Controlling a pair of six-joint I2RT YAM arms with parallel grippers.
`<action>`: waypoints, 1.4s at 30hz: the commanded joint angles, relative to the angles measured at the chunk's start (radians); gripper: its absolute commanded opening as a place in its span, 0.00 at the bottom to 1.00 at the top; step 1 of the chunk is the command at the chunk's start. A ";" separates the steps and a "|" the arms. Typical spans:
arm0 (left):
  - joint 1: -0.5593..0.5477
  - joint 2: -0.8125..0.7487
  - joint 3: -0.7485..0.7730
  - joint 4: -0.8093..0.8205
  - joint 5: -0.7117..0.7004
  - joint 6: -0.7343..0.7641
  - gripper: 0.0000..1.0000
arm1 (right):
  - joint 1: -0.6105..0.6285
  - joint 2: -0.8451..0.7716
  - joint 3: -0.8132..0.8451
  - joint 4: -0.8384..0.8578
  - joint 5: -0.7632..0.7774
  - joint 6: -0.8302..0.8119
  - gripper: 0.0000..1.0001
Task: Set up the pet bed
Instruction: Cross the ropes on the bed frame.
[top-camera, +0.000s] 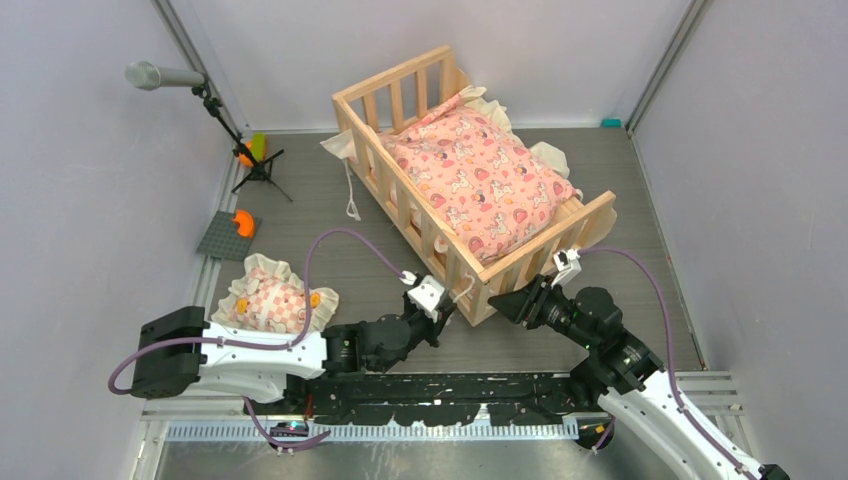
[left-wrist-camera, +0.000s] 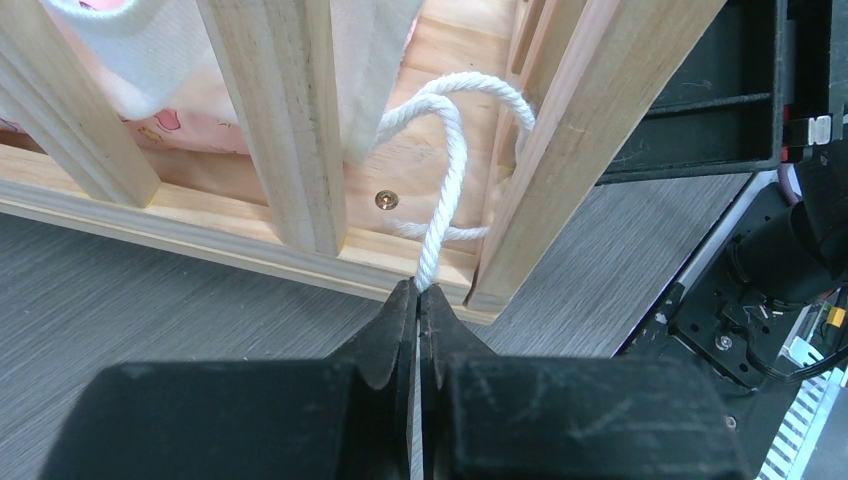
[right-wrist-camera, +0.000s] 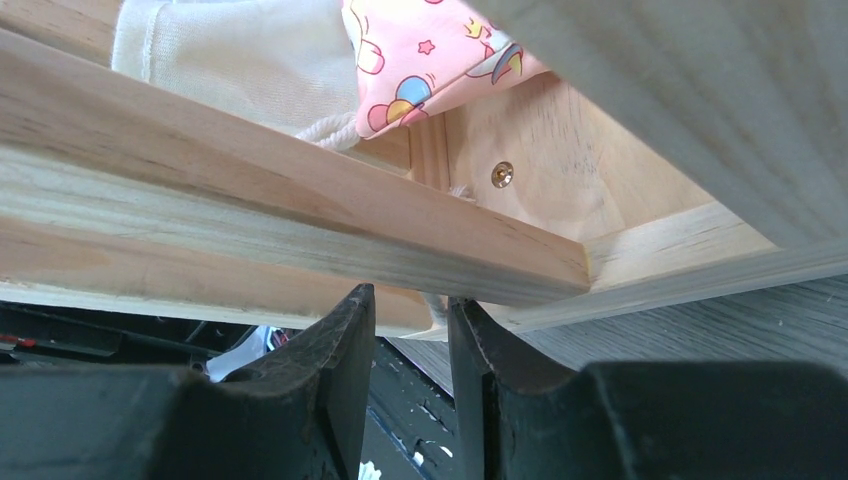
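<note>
The pet bed (top-camera: 480, 285), a pale wood crib frame with slatted sides, stands at an angle mid-floor. A pink printed cushion (top-camera: 480, 180) lies inside it. My left gripper (top-camera: 450, 302) is at the bed's near corner. In the left wrist view it (left-wrist-camera: 417, 290) is shut on a white cord (left-wrist-camera: 445, 200) that loops out between the slats (left-wrist-camera: 285, 120). My right gripper (top-camera: 505, 300) is at the bed's near end. In the right wrist view it (right-wrist-camera: 412, 300) is part open in front of the slats by the corner post, holding nothing.
A small frilled checked pillow (top-camera: 272, 300) lies on the floor by the left arm. A microphone stand (top-camera: 215, 110) and a grey plate with an orange piece (top-camera: 228, 235) are at the far left. Another white cord (top-camera: 351, 190) hangs off the bed's left side. Walls close in on both sides.
</note>
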 joint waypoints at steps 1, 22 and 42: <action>0.002 -0.005 0.016 0.044 -0.008 -0.009 0.00 | -0.005 0.022 0.008 0.074 0.108 -0.007 0.38; 0.002 0.010 0.021 0.045 -0.006 -0.012 0.00 | -0.005 -0.118 -0.080 0.075 0.303 0.035 0.38; 0.001 0.010 0.020 0.042 -0.009 -0.013 0.00 | -0.005 -0.131 0.015 -0.074 0.355 -0.017 0.00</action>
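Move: The rope strand by the corner post lies just off my open right fingertips, about 1 cm forward, 1 cm left and 2 cm below. The corner post stands some 3 cm to that hand's left and level with it in reach; the first end slat is about 2 cm ahead. From my left hand, which still holds the upper rope length, the strand is roughly 8 cm right, 1 cm forward and 3 cm lower. I work my half-open right hand about 2.5 cm right and 2 cm forward in the gap between corner post and first slat, the bed going along with it, turning some 10 degrees clockwise. Sinking about 2 cm in all, mostly late, I close its fingers fully at the rope strand, while my left hand keeps its pinch on the upper rope length, barely sinking. ##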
